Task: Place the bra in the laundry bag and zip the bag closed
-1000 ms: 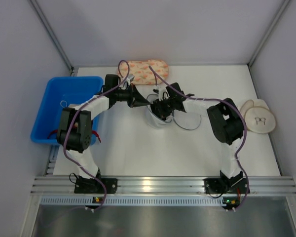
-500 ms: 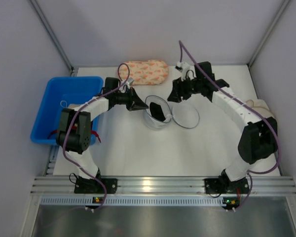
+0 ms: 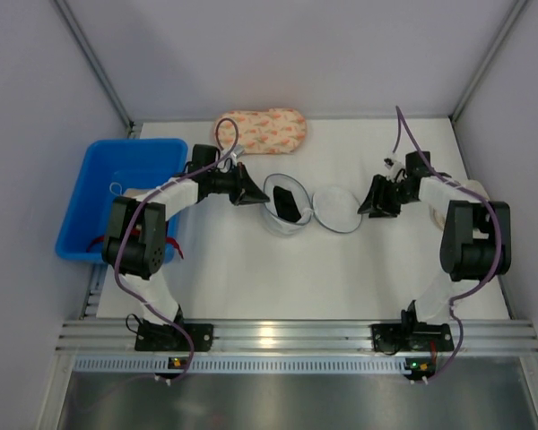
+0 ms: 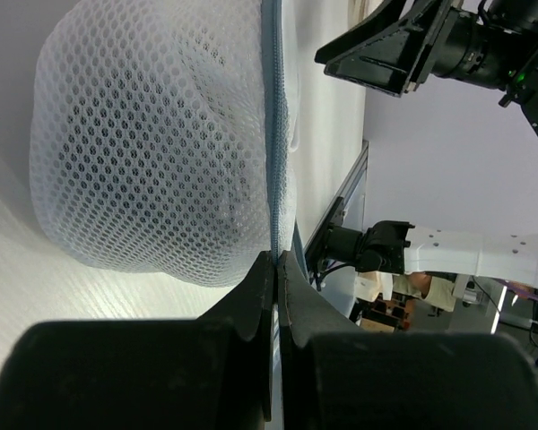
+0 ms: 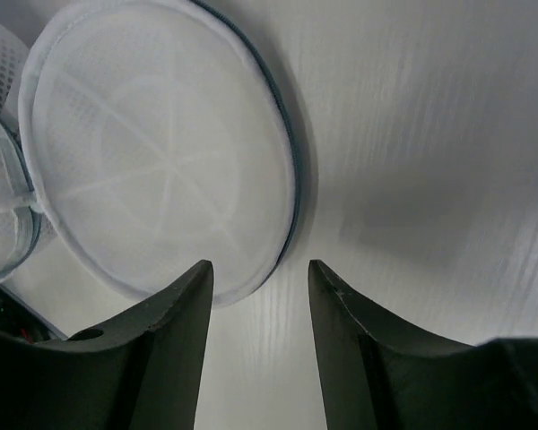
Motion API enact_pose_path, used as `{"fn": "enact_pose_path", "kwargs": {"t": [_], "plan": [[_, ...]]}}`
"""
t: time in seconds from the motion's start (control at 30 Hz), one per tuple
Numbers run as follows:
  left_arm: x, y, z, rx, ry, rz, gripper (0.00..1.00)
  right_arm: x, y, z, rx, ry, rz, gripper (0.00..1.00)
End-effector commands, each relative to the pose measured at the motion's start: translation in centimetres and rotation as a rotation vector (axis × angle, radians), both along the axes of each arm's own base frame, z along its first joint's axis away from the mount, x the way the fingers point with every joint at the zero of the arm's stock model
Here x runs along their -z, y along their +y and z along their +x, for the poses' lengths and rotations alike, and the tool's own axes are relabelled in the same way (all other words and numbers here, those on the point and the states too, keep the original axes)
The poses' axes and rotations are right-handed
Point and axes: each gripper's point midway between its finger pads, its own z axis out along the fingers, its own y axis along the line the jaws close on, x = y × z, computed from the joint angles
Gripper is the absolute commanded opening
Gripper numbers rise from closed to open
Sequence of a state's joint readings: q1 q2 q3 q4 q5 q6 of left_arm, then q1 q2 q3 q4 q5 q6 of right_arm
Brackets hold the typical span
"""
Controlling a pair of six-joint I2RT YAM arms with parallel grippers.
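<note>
The white mesh laundry bag stands at the table's middle with its round lid flipped open and lying flat to its right. The black bra shows inside the bag. My left gripper is shut on the bag's left rim; in the left wrist view the blue zipper rim runs between the closed fingers and the mesh dome lies beyond them. My right gripper is open and empty, low by the lid's right edge. In the right wrist view the lid lies ahead of the open gripper.
A blue plastic bin stands at the left. A peach patterned pouch lies at the back. A beige round-cupped bra lies at the right edge, beside my right forearm.
My right arm left the bag's mouth, swung up and back, then came down to the right beside the open lid. My left gripper kept its hold on the rim.
</note>
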State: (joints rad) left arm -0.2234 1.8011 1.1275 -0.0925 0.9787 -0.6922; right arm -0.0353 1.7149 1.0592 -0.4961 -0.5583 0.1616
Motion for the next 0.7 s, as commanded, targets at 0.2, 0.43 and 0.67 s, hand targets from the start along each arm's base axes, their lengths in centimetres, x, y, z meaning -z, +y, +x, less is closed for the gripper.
{"fn": "enact_pose_path", "kwargs": {"t": [0.2,0.43,0.67], "plan": [[-0.8,0.0,-0.3,0.020,-0.058,0.000,0.00,3.3,-0.9,3.3,0.086,-0.005,-0.046,0.42],[-0.8,0.0,-0.2,0.021,-0.071,0.006,0.00,4.2,0.4,3.9,0.072,0.025,0.036,0.27],[-1.5,0.2,-0.1,0.018,-0.109,0.025,0.04,0.8,0.8,4.9,0.038,-0.049,0.086,0.00]]}}
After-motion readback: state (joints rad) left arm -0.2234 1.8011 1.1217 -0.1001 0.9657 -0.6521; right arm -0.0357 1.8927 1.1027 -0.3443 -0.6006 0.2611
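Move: The laundry bag's flipped-open lid shows its right-hand zip edge about 3 cm ahead of the open right hand, 1 cm to its left and 3 cm below. The bag's body is around 20 cm to this hand's left and 4 cm ahead, the black bra inside it some 20 cm left and 5 cm ahead. From the left hand, already pinching the bag's rim, that lid edge lies roughly 25 cm to the right, about level fore and aft, and 11 cm lower. The right hand sinks and reaches forward, about 3 cm each, shutting its fingers on the lid's right-hand zip edge. ##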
